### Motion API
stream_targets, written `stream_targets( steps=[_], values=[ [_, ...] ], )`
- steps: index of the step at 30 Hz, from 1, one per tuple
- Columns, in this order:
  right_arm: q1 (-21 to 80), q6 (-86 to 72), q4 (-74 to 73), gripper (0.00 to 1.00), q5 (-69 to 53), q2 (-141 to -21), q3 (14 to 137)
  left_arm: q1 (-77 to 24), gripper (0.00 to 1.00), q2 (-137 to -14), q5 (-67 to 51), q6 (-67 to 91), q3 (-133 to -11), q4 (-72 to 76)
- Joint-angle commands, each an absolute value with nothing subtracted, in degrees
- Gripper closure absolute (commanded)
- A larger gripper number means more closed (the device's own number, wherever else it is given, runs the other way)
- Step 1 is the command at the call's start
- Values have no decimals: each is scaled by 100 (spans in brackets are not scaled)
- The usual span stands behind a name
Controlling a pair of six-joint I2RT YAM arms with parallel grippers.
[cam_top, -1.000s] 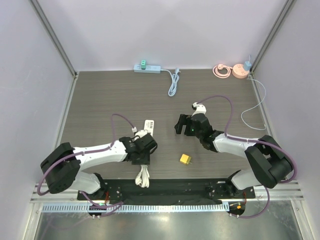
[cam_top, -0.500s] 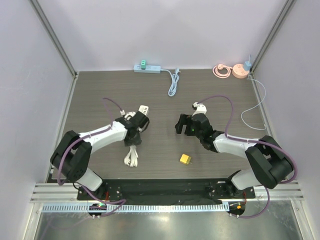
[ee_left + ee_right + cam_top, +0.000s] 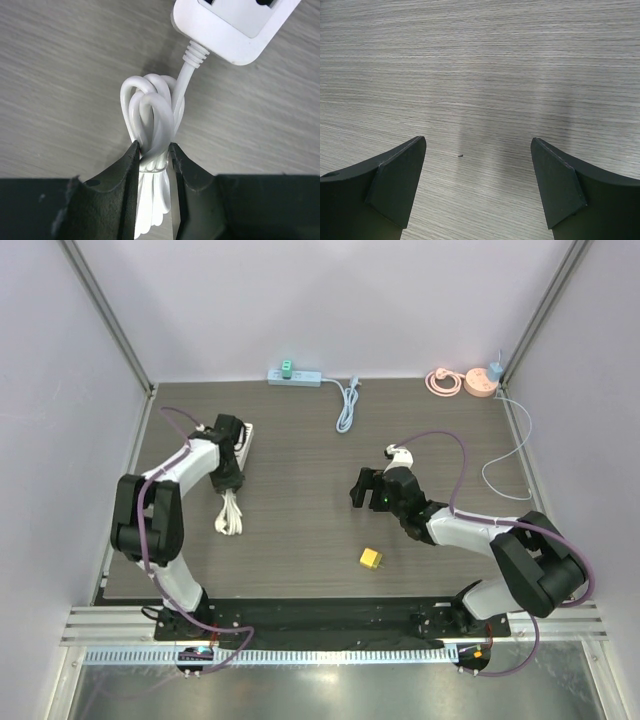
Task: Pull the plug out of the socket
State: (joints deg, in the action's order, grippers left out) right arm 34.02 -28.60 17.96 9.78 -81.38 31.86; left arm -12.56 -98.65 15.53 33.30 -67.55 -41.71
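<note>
The white socket strip [image 3: 244,436] lies at the table's far left, partly under my left arm; its end shows in the left wrist view as the socket strip [image 3: 239,24]. Its white cord, tied in a bundle [image 3: 152,117], runs between my left gripper's fingers. My left gripper [image 3: 152,150] is shut on that cord bundle [image 3: 229,516]. A yellow plug [image 3: 372,558] lies loose on the table near the front middle, apart from the socket. My right gripper [image 3: 362,490] hovers above and behind the plug, open and empty, over bare wood in the right wrist view [image 3: 477,150].
A light blue power strip [image 3: 293,375] with a green plug and a coiled cord [image 3: 346,405] lies against the back wall. A pink round socket [image 3: 480,385] and a thin white cable [image 3: 505,455] occupy the back right corner. Walls close in both sides.
My left arm has swung from the front middle to the far left, dragging the white socket strip and its cord along. The right arm and the yellow plug stayed put.
</note>
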Motion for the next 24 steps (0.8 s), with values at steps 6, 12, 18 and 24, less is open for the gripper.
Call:
stream_targets(
  steps=[6,12,18,24],
  values=[
    [3358,-2839,2048,8,958,-8209,3278,-563,95,-10950,1449,2347,-8014,-4824],
    [3357,-2839,2057,8,888,-8297,3296,-562,39,-10602,1986,2382,-8314,-4922],
    [3357,-2760,1986,8,879,-8385,3375,-589,15,-9898,962,2645,-8358,-4738],
    [3357,-2646,1881,8,1081,-8657,3638,-1037,15,-9457,-508,2927,-8472,-4017]
  ],
)
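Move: The left hand still grips the white cord bundle just behind its power strip; the spot where the bundle is to be laid is about 3 cm ahead, 4 cm to the left and 3 cm below. The white strip's middle is some 11 cm ahead and 3 cm to the right, and the pulled yellow plug about 18 cm back and 37 cm to the right, all slightly below. From the right hand, the laying spot is about 40 cm left, 3 cm ahead and 5 cm down. Keeping its pinch on the white cord, the left hand eases the bundle and strip about 5 cm forward and left while sinking a little, then spreads its fingers wide and lets go of the cord on the table. It then rises straight up and veers right, away from the cord, ending about 10 cm above its lowest point with the fingers tipping some 10 degrees forward-up, while the open right hand sinks a couple of centimetres over bare table. ##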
